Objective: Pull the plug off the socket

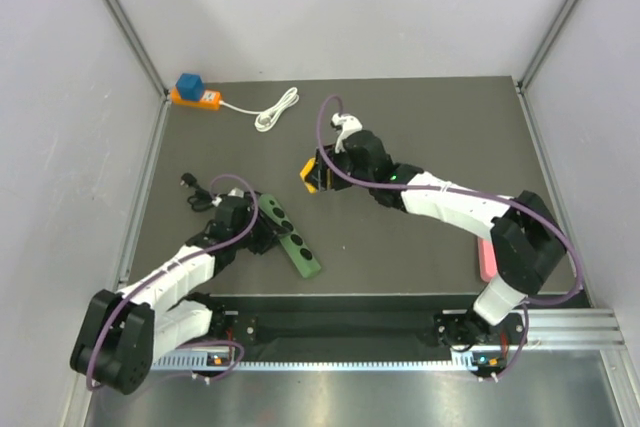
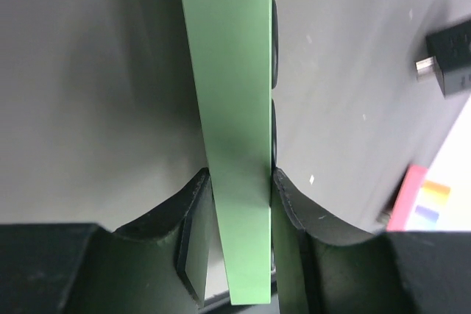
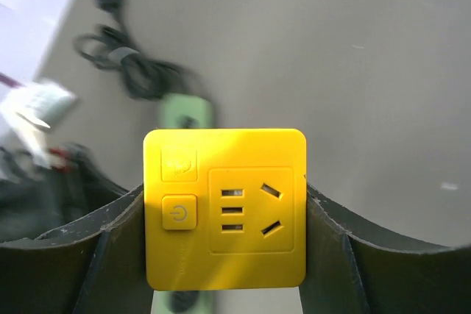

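The socket is a long green power strip (image 1: 295, 239) lying on the dark table. My left gripper (image 1: 262, 237) is shut on its middle; in the left wrist view the strip (image 2: 232, 108) stands edge-on between both pads of that gripper (image 2: 239, 182). The plug is a yellow cube (image 1: 311, 175) with a black underside. It hangs in the air above and behind the strip, apart from it, with my right gripper (image 1: 320, 175) shut on its sides. The right wrist view shows the cube's face (image 3: 224, 207) filling that gripper (image 3: 224, 196), with the strip (image 3: 186, 112) blurred beyond it.
A coiled black cord (image 1: 200, 192) lies left of the strip. At the back left sits an orange and blue adapter (image 1: 195, 93) with a white cable (image 1: 277, 109). A pink block (image 1: 487, 259) lies by the right arm's base. Grey walls enclose the table.
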{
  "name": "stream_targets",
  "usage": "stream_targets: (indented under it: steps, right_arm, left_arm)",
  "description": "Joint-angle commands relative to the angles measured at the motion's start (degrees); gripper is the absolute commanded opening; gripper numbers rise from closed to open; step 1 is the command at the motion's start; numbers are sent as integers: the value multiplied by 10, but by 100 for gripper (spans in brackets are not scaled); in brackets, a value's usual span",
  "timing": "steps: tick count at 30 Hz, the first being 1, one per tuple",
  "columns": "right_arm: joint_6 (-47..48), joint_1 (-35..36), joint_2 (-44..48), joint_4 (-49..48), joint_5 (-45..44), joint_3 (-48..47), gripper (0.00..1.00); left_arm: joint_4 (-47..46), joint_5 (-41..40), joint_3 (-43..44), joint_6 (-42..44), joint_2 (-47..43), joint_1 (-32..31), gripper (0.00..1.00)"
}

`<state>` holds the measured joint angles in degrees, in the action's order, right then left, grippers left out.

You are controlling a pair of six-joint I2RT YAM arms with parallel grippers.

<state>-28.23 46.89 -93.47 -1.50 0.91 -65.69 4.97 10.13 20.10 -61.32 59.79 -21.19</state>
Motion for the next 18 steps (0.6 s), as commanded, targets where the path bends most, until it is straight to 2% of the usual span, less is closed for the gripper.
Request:
stream_targets:
  steps: [1, 3, 5, 8, 9, 11, 13, 18]
  right_arm:
    - [74, -71, 15, 33, 70, -10, 0]
    - [93, -105, -9, 74, 134, -31, 0]
    - [142, -121, -40, 120, 148, -76, 0]
    - [203, -124, -99, 298, 129, -171, 4]
    - [211, -124, -110, 325, 132, -189, 4]
    - [201, -123, -115, 339, 140, -198, 7]
    - [186, -123, -113, 326, 175, -194, 16]
    - [221, -148, -172, 382, 243, -247, 16]
  left_arm:
    - [76, -49, 13, 49, -13, 40, 0]
    - [80, -41, 10, 60, -23, 72, 0]
    - [81, -32, 4, 66, -31, 97, 0]
    - [69, -27, -1, 71, -52, 110, 0]
    - [58, -27, -1, 75, -56, 111, 0]
    - [52, -31, -1, 94, -63, 114, 0]
    - [62, -40, 6, 111, -70, 118, 0]
    - [104, -63, 43, 169, -61, 131, 0]
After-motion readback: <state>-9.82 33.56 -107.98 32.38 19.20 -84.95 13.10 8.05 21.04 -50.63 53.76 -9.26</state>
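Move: The yellow plug is already off and in the right fingers. From that hand the black adapter lies about 20 cm to the right, 8 cm ahead and 15 cm below, while the green socket strip's middle is some 10 cm left, 10 cm back and 13 cm below. The left fingers still hold the strip; from the left hand the plug is about 11 cm right, 9 cm ahead and 12 cm higher, the coiled black cord some 22 cm left, 13 cm ahead and 4 cm below. Still gripping the yellow plug, the right hand swings about 7 cm to the right, away from the socket strip and towards the black adapter, reaching 5 cm forward before drawing back about half of that, sinking some 6.5 cm throughout while the wrist turns until the fingers point more steeply down. The left hand keeps its pinch on the strip's sides and carries it about 6.5 cm to the left, nearly level and edging slightly forward at the start, with only a small roll of the wrist. ##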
